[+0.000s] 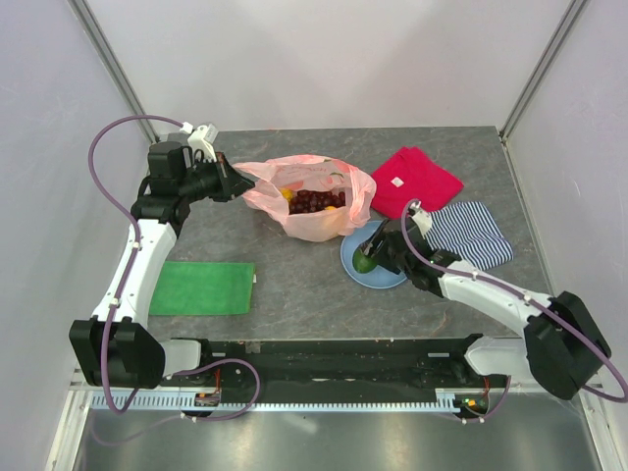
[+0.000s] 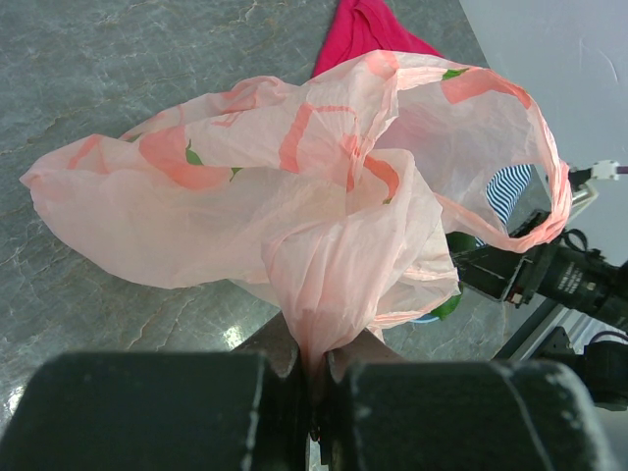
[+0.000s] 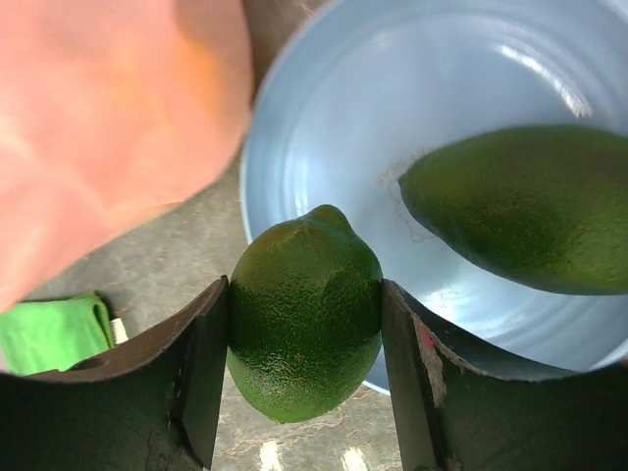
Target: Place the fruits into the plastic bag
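Note:
The pink plastic bag [image 1: 319, 224] lies open at the table's middle back, with the dark red grapes [image 1: 316, 201] and a yellow citrus [image 1: 287, 193] inside. My left gripper [image 1: 235, 183] is shut on the bag's left edge [image 2: 319, 294] and holds it up. My right gripper [image 3: 304, 319] is shut on the round green lime [image 3: 304, 314] over the left rim of the blue plate [image 3: 392, 98]. The green avocado [image 3: 525, 206] lies on that plate. The dark purple-brown fruit is not in view.
A red cloth [image 1: 416, 180] lies behind the plate [image 1: 349, 257] and a striped cloth [image 1: 471, 234] to its right. A green cloth [image 1: 201, 287] lies at the front left. The bag [image 3: 108, 128] is close to the plate's left.

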Controlling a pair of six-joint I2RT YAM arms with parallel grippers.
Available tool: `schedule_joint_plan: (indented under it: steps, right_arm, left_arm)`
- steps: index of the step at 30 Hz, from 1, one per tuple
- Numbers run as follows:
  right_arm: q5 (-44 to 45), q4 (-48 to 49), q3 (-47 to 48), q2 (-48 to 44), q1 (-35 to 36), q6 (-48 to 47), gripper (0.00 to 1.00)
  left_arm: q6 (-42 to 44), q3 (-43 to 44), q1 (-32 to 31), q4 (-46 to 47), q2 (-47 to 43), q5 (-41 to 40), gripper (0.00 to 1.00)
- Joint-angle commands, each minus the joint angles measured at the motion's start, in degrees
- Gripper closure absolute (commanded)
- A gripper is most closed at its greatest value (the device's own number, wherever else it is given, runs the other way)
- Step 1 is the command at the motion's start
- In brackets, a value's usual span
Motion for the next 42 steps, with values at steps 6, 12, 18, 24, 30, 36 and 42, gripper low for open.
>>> schedule_joint_plan:
  steps: [6,12,18,24,30,36,42]
  right_arm:
    - [0.11,-0.41,0.98,-1.67,0.90,-7.36,1.00]
    - [1.51,5.03,3.79,-3.25,7.75,-15.17,1.00]
    - [0.29,14.87,4.15,-6.85,12.07,-22.65,1.00]
    - [-4.90,21.92,7.83,-6.16,12.16,-30.55,1.00]
    - [0.99,15.07,22.23,1.74,11.81,-33.19,1.00]
    - [2.39,9.45,34.62,10.44,9.61,-36.10,1.00]
    - [5.64,-5.92,50.35,22.66,8.82,-38.65,1.00]
  left_arm:
    - [-0.68,0.65,0.30,1.57,-0.64,1.55,0.98]
    - [-0.68,0.65,0.30,1.48,-0.64,1.55,0.99]
    - [-0.68,0.65,0.30,1.48,-0.72,1.55,0.98]
    - [-0.60,0.65,0.30,1.57,-0.64,1.46,0.98]
    - [-0.60,0.56,0.30,1.57,-0.64,1.37,0.99]
    - [-0.68,0.57,0.30,1.48,-0.37,1.55,0.98]
    - [-0.60,0.56,0.30,1.57,-0.29,1.46,0.98]
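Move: The right hand already holds the round green fruit just over the plate; the open bag's middle lies about 18 cm ahead and 12 cm to its left, a little lower. The plate's middle is some 5 cm ahead and 4 cm right, the long green fruit 4 cm ahead and 9 cm right. From the left hand, still gripping the bag's edge, the bag's middle is roughly 16 cm right, 4 cm ahead and 15 cm below. Right hand lifts the pinched fruit about 22 cm, swinging left, then forward above the bag's near side. ##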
